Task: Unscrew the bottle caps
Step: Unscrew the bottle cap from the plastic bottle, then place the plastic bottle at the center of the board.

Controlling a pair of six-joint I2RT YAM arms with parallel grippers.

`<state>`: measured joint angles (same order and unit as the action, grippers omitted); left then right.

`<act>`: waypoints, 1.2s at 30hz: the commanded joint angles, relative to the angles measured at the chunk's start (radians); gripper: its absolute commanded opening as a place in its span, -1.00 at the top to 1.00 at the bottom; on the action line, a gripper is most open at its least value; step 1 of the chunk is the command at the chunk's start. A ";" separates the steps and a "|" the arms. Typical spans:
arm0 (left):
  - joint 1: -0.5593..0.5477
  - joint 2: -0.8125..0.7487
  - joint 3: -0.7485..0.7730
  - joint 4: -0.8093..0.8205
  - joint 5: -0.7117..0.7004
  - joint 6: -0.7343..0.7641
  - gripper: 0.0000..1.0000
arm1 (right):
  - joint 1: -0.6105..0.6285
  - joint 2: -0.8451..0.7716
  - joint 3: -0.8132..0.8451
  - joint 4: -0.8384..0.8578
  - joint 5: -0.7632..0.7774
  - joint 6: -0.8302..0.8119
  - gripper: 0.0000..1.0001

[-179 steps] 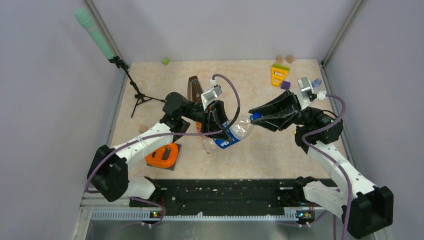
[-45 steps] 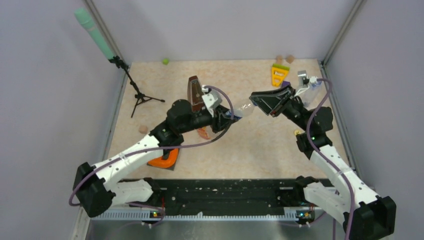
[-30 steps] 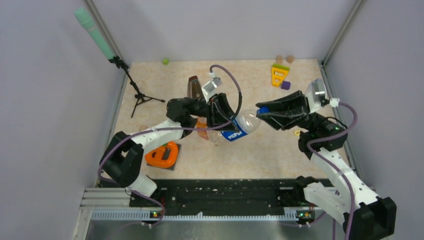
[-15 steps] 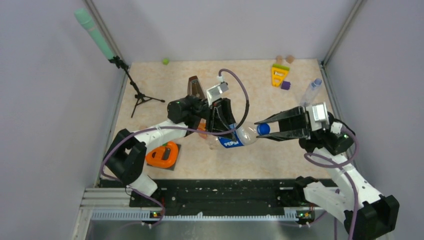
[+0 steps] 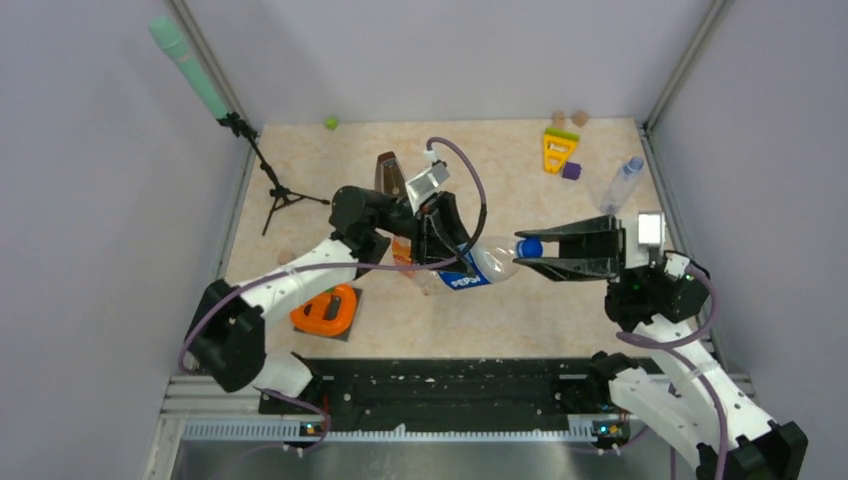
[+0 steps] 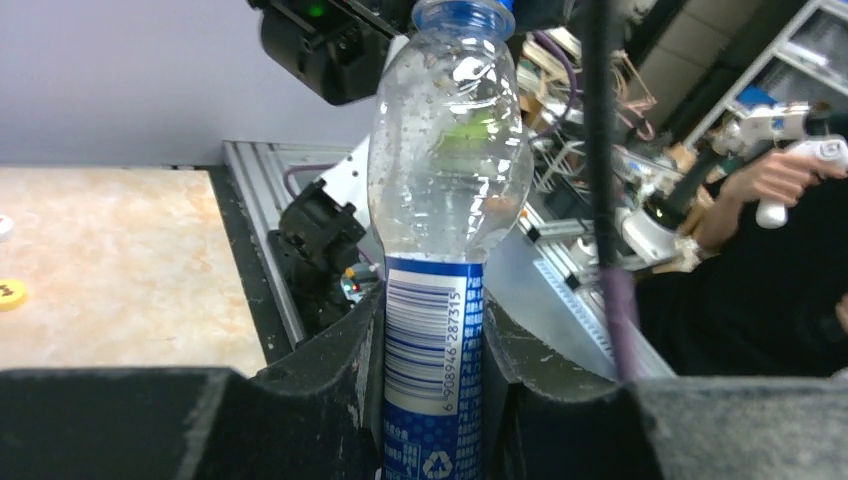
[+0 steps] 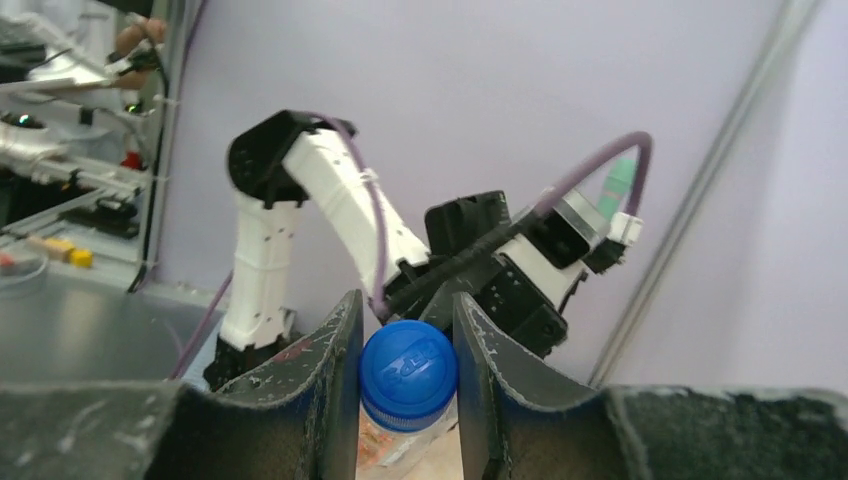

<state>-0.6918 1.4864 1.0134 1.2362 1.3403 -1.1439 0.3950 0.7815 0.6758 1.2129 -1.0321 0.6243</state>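
The slim bottle with the blue label (image 5: pixel 478 268) is held tilted, cap end higher, above the table between both arms. My left gripper (image 5: pixel 447 252) is shut on its labelled body (image 6: pixel 432 370); in the left wrist view the clear upper half (image 6: pixel 447 170) rises from the jaws. My right gripper (image 5: pixel 537 254) is shut on its blue cap (image 5: pixel 530 247), and both fingers press the cap's sides (image 7: pixel 408 368). The slim unlabelled bottle (image 5: pixel 621 185) lies at the right rear. An orange-tinted bottle (image 5: pixel 401 252) shows partly behind my left gripper. A small yellow cap (image 6: pixel 10 294) lies on the table.
A brown metronome (image 5: pixel 387 176) stands just behind my left wrist. A microphone tripod (image 5: pixel 272 186) stands at the left. An orange object (image 5: pixel 326 309) lies near the front left. A yellow toy (image 5: pixel 558 150), a purple block (image 5: pixel 571 171) and wooden discs (image 5: pixel 569 118) sit at the back right.
The right wrist has turned and swung toward the near side while staying on the blue cap. The bottle's neck has come nearer with it. The left gripper keeps its hold.
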 commanded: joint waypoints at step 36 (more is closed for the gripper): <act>-0.184 -0.108 -0.359 -0.304 -1.103 0.939 1.00 | 0.005 0.057 0.292 -1.827 1.513 -0.092 -0.57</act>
<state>-0.8524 1.2865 0.6987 0.5819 0.3241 -0.2108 0.3973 0.8036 0.8845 -0.3397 0.3683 0.5354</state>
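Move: The blue cap of the plastic bottle is still between the right hand's pads; from the left hand, which holds the bottle by its label, the cap lies about 10 cm to the right, 2 cm back and 9 cm above. On the table, some 44 cm below the right hand, a yellow cap lies 14 cm ahead and 21 cm right, and the emptied clear bottle stands 28 cm ahead and 27 cm right. The orange bottle stands about 13 cm ahead and 9 cm left of the left hand, well below. Opening wide almost at once, the right fingers let go of the cap while that hand first rises a little, then sweeps some 20 cm forward, 16 cm down and 14 cm right, towards the emptied clear bottle, swinging clockwise and tipping down. The left hand keeps its grip, carries the bottle roughly 10 cm forward and 12 cm down, and turns it counter-clockwise. ##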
